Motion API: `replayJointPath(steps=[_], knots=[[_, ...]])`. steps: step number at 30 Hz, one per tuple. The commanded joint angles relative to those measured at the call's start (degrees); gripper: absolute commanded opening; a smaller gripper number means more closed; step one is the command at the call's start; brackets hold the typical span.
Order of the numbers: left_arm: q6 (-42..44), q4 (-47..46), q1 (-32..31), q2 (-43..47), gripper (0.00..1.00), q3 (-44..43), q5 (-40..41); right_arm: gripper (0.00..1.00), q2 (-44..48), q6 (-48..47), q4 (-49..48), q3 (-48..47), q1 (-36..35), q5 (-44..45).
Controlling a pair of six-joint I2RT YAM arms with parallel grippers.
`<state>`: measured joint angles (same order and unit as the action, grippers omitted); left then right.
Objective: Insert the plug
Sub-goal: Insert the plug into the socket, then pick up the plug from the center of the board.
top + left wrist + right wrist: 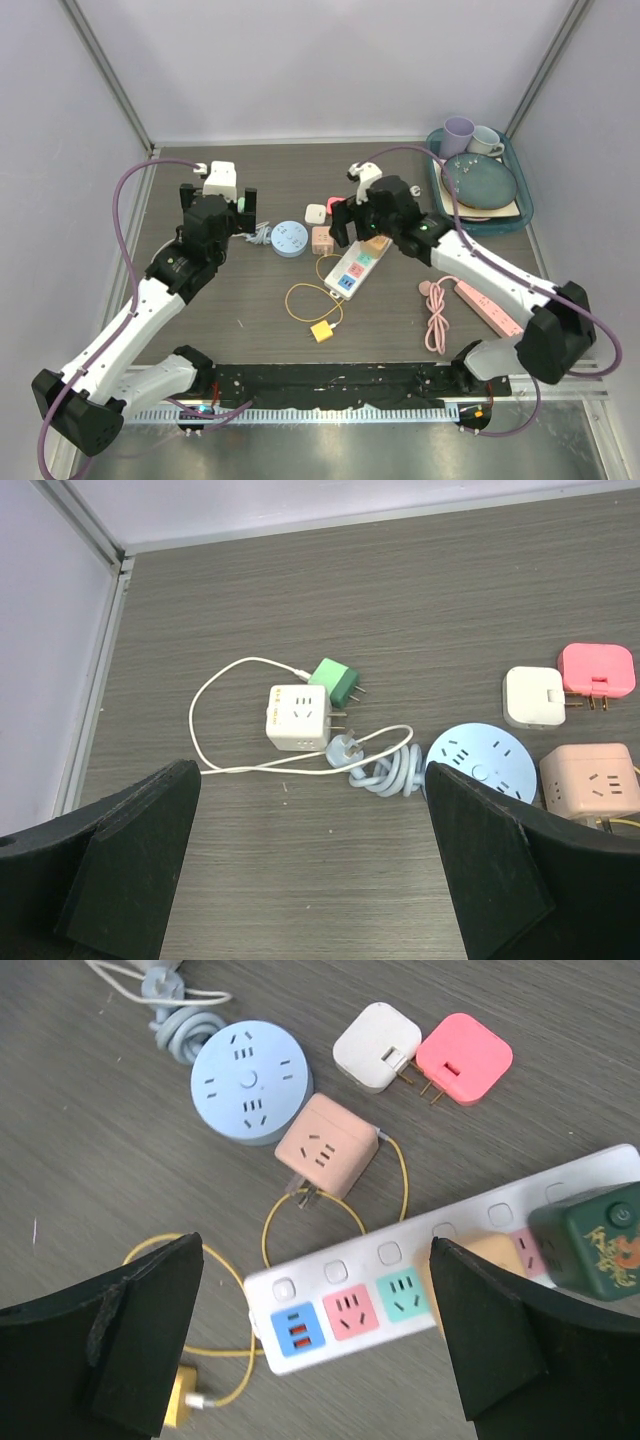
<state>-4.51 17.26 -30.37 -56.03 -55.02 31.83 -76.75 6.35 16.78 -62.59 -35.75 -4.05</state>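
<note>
A white power strip (330,1272) with coloured sockets lies under my right gripper (314,1295), which is open with nothing between its fingers. A dark green plug block (590,1235) with an orange print sits on the strip's far sockets, just beyond my right finger (490,1330). How deep it sits I cannot tell. From above, the strip (352,272) lies mid-table with the right gripper (348,228) over its far end. My left gripper (312,830) is open and empty, short of a white cube adapter (297,717) and a small green plug (333,681).
A round light-blue socket (480,763) with its coiled cable, a white adapter (533,695), a pink adapter (597,670) and a pink cube (325,1145) lie between the arms. A yellow cable (312,300) lies near the middle, and a pink strip (490,308) and a dish tray (525,215) lie to the right.
</note>
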Motion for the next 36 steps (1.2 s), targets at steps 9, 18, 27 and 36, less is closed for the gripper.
replayJointPath(steps=[9,18,27,36], knots=[[-1.5,-1.5,0.0,0.7,1.00,-1.3,-1.4,0.96,-20.3,20.1,2.2,-14.2,-7.9,24.3],[-1.2,-1.7,0.0,1.5,1.00,-1.1,-1.0,0.93,-32.0,24.5,2.6,-19.9,-9.9,26.1],[-1.4,-1.6,0.0,1.6,1.00,-1.2,-1.5,0.82,-36.2,25.4,2.6,-21.2,-10.2,25.2],[-1.7,-1.6,0.0,1.0,1.00,-1.2,-2.2,0.34,-33.0,23.9,2.4,-18.7,-10.3,24.4]])
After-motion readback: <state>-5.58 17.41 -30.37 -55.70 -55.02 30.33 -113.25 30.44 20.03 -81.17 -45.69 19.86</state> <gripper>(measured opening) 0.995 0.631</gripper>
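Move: About 5 cm ahead, 7 cm to the left and 15 cm below the open right hand, the peach cube adapter lies on the table. The blue round socket is some 8 cm farther left, level with it; the white square plug is about 6 cm beyond it and 2 cm to its left. The orange cube on the power strip is roughly 14 cm to its right. From the left hand, the peach adapter is about 18 cm right, 5 cm ahead and 22 cm below. Sinking some 15 cm towards the peach adapter, the right hand also sweeps about 7 cm left and 5 cm forward, while its wrist turns roughly 25 degrees clockwise and tips the fingers further down. The sideways and forward reach is done first; the last stretch is nearly straight down. Then the hand stops and the fingers close from wide open onto the adapter's two sides, pinching it. ##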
